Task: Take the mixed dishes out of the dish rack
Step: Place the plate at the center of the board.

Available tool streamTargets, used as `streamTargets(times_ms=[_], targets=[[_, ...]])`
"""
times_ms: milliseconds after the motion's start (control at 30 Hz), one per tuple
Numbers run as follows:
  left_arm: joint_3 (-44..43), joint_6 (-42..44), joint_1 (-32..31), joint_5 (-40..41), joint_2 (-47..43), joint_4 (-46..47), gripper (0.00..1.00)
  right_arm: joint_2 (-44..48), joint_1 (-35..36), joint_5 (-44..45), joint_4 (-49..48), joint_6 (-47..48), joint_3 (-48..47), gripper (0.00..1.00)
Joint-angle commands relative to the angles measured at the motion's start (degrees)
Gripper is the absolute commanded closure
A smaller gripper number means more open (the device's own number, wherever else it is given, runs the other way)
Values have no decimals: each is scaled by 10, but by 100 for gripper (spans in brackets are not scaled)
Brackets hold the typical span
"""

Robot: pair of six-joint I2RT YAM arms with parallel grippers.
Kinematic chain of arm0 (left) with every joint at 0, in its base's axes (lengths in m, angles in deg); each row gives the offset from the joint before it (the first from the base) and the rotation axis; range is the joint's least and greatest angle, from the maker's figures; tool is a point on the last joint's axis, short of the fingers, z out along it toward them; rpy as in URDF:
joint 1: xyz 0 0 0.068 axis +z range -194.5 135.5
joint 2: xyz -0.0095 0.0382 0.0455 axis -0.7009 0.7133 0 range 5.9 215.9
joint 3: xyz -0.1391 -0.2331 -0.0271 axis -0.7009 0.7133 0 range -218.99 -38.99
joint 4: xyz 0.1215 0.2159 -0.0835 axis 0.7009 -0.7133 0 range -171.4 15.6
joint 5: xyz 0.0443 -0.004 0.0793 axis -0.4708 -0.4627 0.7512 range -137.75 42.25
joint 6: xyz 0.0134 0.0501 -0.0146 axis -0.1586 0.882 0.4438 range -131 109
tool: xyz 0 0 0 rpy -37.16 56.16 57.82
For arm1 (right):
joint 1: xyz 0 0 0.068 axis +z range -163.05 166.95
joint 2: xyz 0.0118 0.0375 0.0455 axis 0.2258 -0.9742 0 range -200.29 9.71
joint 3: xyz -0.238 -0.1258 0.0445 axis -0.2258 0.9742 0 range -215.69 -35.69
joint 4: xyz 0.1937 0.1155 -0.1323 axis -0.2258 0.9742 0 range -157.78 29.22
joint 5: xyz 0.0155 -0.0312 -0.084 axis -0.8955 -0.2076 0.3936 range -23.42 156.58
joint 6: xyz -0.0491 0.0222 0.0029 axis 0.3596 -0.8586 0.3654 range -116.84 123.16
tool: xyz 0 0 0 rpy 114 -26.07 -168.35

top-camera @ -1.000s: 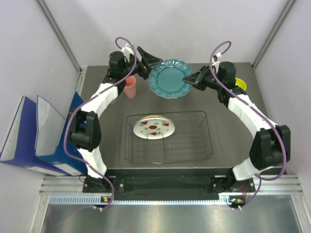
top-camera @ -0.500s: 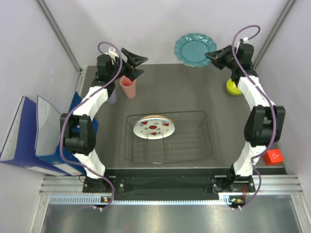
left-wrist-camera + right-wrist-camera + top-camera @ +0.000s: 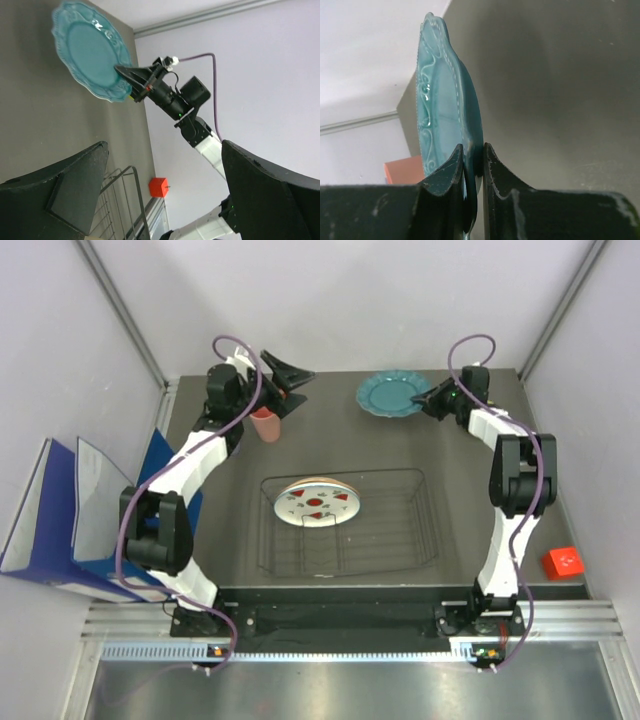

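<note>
The teal scalloped plate [image 3: 390, 394] hangs low over the back of the table, and my right gripper [image 3: 431, 398] is shut on its right rim. In the right wrist view the plate [image 3: 440, 100] stands edge-on between the closed fingers [image 3: 473, 160]. My left gripper [image 3: 285, 380] is open and empty, just above and behind the salmon-pink cup [image 3: 265, 424]. The dish rack [image 3: 400, 530] sits mid-table and holds the white plate with red marks [image 3: 316, 504]. The left wrist view shows the teal plate [image 3: 90, 50] from across the table.
Blue binders [image 3: 70, 520] lean outside the table's left edge. A red cube [image 3: 563, 562] lies on the front right corner of the table, also seen from the left wrist [image 3: 159, 186]. The enclosure's back wall stands close behind both grippers.
My right gripper carried the teal plate from the back middle up and to the right, then lowered it at the back right. My left gripper drew away to the left, still open.
</note>
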State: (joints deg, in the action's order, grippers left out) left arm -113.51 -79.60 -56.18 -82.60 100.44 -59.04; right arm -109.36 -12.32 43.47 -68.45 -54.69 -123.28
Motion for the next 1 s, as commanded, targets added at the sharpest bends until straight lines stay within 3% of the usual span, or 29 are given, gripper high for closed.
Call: streamTargets(times_ms=[0, 667, 767, 800, 900, 967], targets=[[13, 21, -20, 0, -18, 26, 1, 3, 7, -19, -111, -4, -14, 100], [36, 12, -40, -3, -16, 65, 1, -89, 32, 13, -15, 73, -45, 100], [35, 13, -40, -6, -12, 64, 1, -86, 31, 11, -16, 74, -37, 89], [35, 13, -40, -6, -12, 64, 1, -85, 32, 10, -19, 74, -35, 73], [34, 10, -40, -7, -11, 64, 1, -74, 32, 11, -14, 74, -28, 52], [32, 8, -40, -10, -9, 64, 1, -65, 32, 11, -9, 74, -26, 46]])
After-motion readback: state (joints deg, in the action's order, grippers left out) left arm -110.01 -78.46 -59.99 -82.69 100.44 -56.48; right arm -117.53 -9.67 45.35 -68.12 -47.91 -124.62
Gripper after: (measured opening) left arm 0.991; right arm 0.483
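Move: The right gripper holds the teal plate by its right rim; the bare patch of board for it lies about 9 cm to that hand's left, roughly level fore-and-aft and some 9 cm below. The yellow bowl stands about 24 cm to its right, 7 cm lower; the dish rack's middle is some 32 cm back and 20 cm left. From the left hand, the patch is roughly 13 cm ahead, 20 cm right and 27 cm below. Lower the right gripper some 7 cm almost straight down with the plate still pinched, easing about 2 cm left in the second half and tipping the hand's left side down about 5 degrees as the plate meets the board. Hold there briefly, then start opening the fingers around the rim. Let the open, empty left gripper settle a few centimetres right, back and down. ##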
